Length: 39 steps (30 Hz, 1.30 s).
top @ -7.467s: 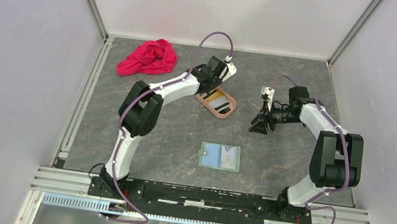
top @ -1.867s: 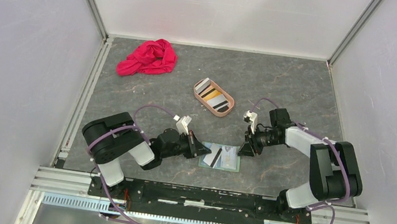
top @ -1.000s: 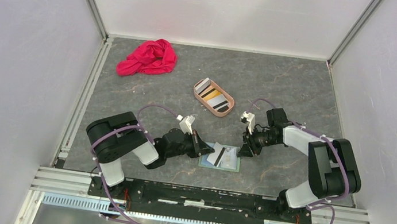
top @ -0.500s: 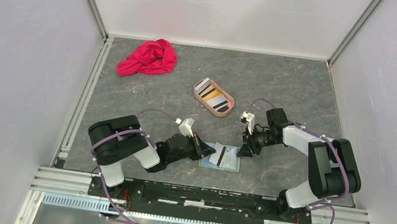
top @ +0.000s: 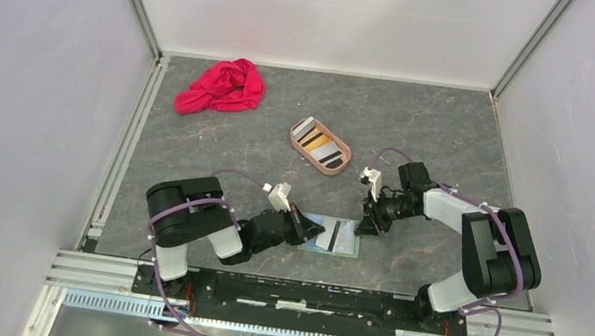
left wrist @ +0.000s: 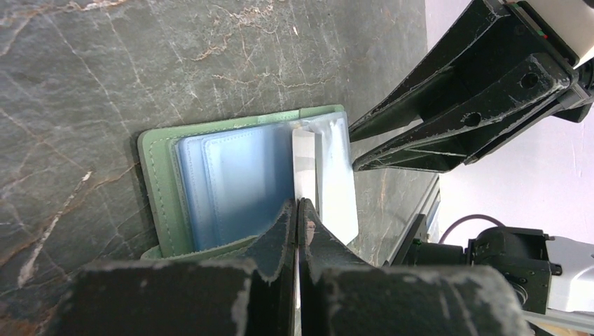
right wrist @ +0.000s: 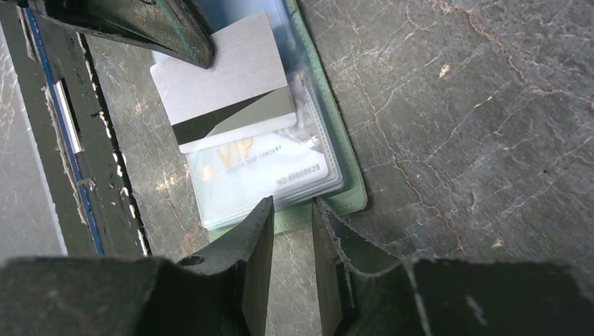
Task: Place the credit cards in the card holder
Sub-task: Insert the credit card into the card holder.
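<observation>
The sage-green card holder (top: 344, 248) lies open near the table's front, its light blue pockets (left wrist: 231, 182) up. My left gripper (left wrist: 298, 204) is shut on the edge of a grey credit card (right wrist: 220, 84) with a dark stripe. That card lies slanted over the holder's clear right-hand pockets (right wrist: 266, 175), where a white card marked VIP shows. My right gripper (right wrist: 291, 210) is nearly shut, its fingertips (right wrist: 260, 217) down at the holder's green outer edge (right wrist: 350, 175) with bare table between them. In the top view the left gripper (top: 318, 233) and right gripper (top: 369, 223) flank the holder.
A pinkish-tan oval tray (top: 342, 160) holding several more cards stands behind the holder, mid-table. A red cloth (top: 221, 86) lies at the back left. Metal rails run along the near edge, close in front of the holder.
My left gripper has carried the grey card from the tray onto the holder's right-hand pockets. The right arm has come down to the holder's edge.
</observation>
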{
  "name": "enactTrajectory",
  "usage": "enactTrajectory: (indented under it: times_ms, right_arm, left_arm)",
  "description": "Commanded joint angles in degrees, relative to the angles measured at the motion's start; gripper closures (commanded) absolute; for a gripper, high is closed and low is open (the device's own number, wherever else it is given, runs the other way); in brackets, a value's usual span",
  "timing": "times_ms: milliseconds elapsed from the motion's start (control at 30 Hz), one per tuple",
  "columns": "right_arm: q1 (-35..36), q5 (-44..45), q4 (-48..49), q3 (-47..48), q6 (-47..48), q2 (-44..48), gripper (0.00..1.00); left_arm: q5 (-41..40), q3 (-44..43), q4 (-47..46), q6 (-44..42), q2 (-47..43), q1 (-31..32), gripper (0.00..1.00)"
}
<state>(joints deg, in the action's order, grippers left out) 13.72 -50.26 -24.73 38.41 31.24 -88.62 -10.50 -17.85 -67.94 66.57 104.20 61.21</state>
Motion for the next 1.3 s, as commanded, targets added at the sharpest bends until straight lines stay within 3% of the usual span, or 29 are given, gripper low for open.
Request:
enactTrajectory:
  times_ms: [0, 233, 667, 933, 1267]
  right_arm:
    - [0.6, -0.2, 0.4, 1.0, -0.3, -0.1, 0.68]
    - [0.6, -0.3, 0.6, 1.0, -0.4, 0.0, 0.68]
    - [0.8, -0.5, 0.6, 0.8, -0.4, -0.1, 0.68]
    - [1.0, -0.6, 0.7, 0.8, -0.5, 0.0, 0.68]
    - [0.9, -0.6, 0.6, 0.9, -0.5, 0.0, 0.68]
  left_arm:
    - [-5.1, 0.6, 0.5, -4.1, -0.7, 0.4, 0.98]
    - [-5.8, -1.7, 2.5, -8.2, -0.7, 0.7, 0.98]
    - [-10.3, -2.1, -7.4, -2.7, 7.6, 5.3, 0.98]
    - [-5.4, -4.8, -9.4, -0.6, 10.8, 5.5, 0.98]
    - [-2.8, -6.3, -2.8, -0.7, 6.8, 5.9, 0.68]
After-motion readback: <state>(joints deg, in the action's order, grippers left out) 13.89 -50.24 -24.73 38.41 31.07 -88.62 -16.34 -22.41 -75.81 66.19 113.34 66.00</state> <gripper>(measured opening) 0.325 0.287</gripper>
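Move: Just right of the left fingertips, which already pinch the left edge of the white card, lies the clear pocket: its middle is about 5 cm to the right, 1 cm nearer the base and 1 cm lower. The holder's blue panel lies about 3 cm left and 1 cm back, 2 cm down; the card tray is some 19 cm ahead and 3 cm left. From the right hand the pocket is about 3 cm left, 2 cm back and 1 cm below. Sliding the still-pinched white card rightward into the clear pocket, the left hand first eases slightly forward, then travels about 3 cm to the right, sinking a little with only a few degrees of wrist tilt. At the end its fingers open and let go of the card's outer edge. The right hand stays put, fingers partly open at the pocket's right edge. ##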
